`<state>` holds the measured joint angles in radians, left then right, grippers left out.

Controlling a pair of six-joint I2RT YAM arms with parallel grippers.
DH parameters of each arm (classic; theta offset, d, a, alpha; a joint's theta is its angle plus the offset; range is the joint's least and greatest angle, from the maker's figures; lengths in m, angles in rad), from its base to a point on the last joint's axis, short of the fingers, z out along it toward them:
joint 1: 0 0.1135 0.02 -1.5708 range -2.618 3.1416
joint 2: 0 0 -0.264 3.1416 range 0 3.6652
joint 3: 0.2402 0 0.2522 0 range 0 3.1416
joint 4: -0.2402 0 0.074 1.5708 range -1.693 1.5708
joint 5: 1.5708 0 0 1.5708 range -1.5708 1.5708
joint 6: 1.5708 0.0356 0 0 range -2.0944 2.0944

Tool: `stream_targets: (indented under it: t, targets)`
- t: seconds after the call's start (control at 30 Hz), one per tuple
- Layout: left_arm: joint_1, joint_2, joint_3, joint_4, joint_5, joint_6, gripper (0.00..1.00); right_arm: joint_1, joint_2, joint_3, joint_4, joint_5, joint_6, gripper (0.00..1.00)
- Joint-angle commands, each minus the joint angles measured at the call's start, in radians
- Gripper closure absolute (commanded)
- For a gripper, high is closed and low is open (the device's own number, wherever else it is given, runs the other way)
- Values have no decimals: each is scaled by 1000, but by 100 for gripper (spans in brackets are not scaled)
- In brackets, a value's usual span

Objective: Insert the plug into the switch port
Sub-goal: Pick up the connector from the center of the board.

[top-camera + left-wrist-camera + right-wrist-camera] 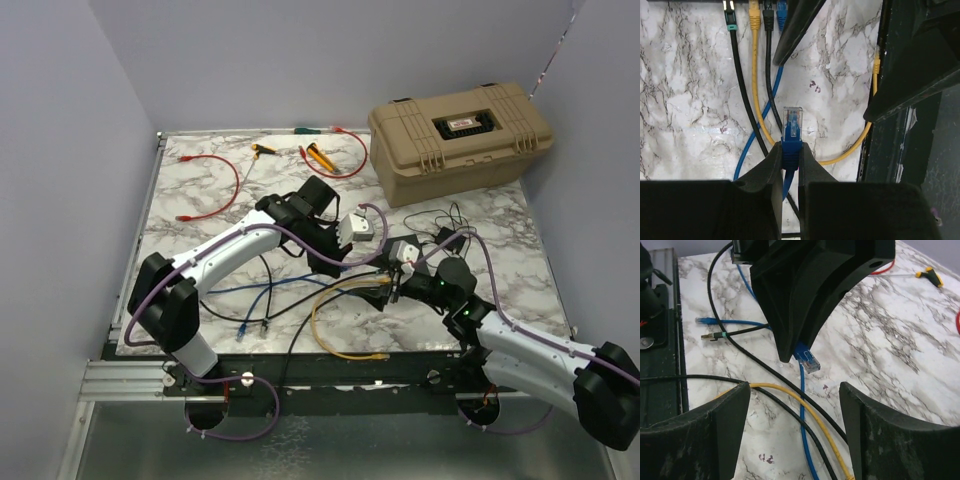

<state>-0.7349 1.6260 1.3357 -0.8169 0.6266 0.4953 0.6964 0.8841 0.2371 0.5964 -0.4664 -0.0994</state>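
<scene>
The plug [792, 122] is a blue network connector with a clear tip. My left gripper [790, 150] is shut on its boot and holds it just above the marble. From the right wrist view the plug [808, 360] sticks out below the left gripper [795, 352]. My right gripper [795, 405] stands open, its fingers wide apart on either side of a yellow cable [805, 407] and black cables, a little short of the plug. From above, the left gripper [338, 262] and right gripper [392, 285] nearly meet at mid-table. The switch is hidden under my right arm.
Yellow, black and blue plugs [755, 15] line the top edge of the left wrist view. Loose plug ends [707, 327] lie near the front rail [660, 365]. A tan case [460, 135] stands back right. Red cables [215, 185] and screwdrivers [320, 157] lie at the back.
</scene>
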Motion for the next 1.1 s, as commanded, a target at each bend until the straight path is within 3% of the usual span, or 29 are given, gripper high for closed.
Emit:
stream_targets:
  t: [0.0,0.27,0.87,0.97,1.07]
  targets:
    - [-9,-71,-14,-42,71,54,100,-3,59,72,10,-144,-65,26]
    - [-18,-76,-22,-46,111,72,100,-3,132,105,43,-189,-68,35]
    - [-35,-33,-13,-84,156,104,100,-3,158,108,61,-181,-66,66]
    - [-35,-30,-12,-84,152,104,100,-3,156,110,54,-187,-64,76]
    - [-36,-31,-11,-85,139,108,100,-3,157,113,44,-187,-57,95]
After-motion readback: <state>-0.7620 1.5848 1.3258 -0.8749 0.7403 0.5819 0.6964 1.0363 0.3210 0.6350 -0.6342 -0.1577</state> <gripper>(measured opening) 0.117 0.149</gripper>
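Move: The blue cable's connector is already held in my left fingers, its clear end sticking out towards my right hand. From my right hand it lies about 3 cm to the left, 3 cm ahead and 1 cm lower; my right fingertips are some 4 cm to the right and 3 cm back from my left. The switch sits roughly 5 cm ahead of my right hand, 10 cm right and 8 cm down, the yellow cable's free end about 12 cm back and 4 cm right. I bring my two hands together at the connector. My left keeps its pinch on the blue boot and carries the connector back about 3 cm, first lifting it a little, while my open right hand reaches left some 2.5 cm, swinging about 10 degrees counter-clockwise. Once there, my right hand stays and closes its fingers around the clear front end. ##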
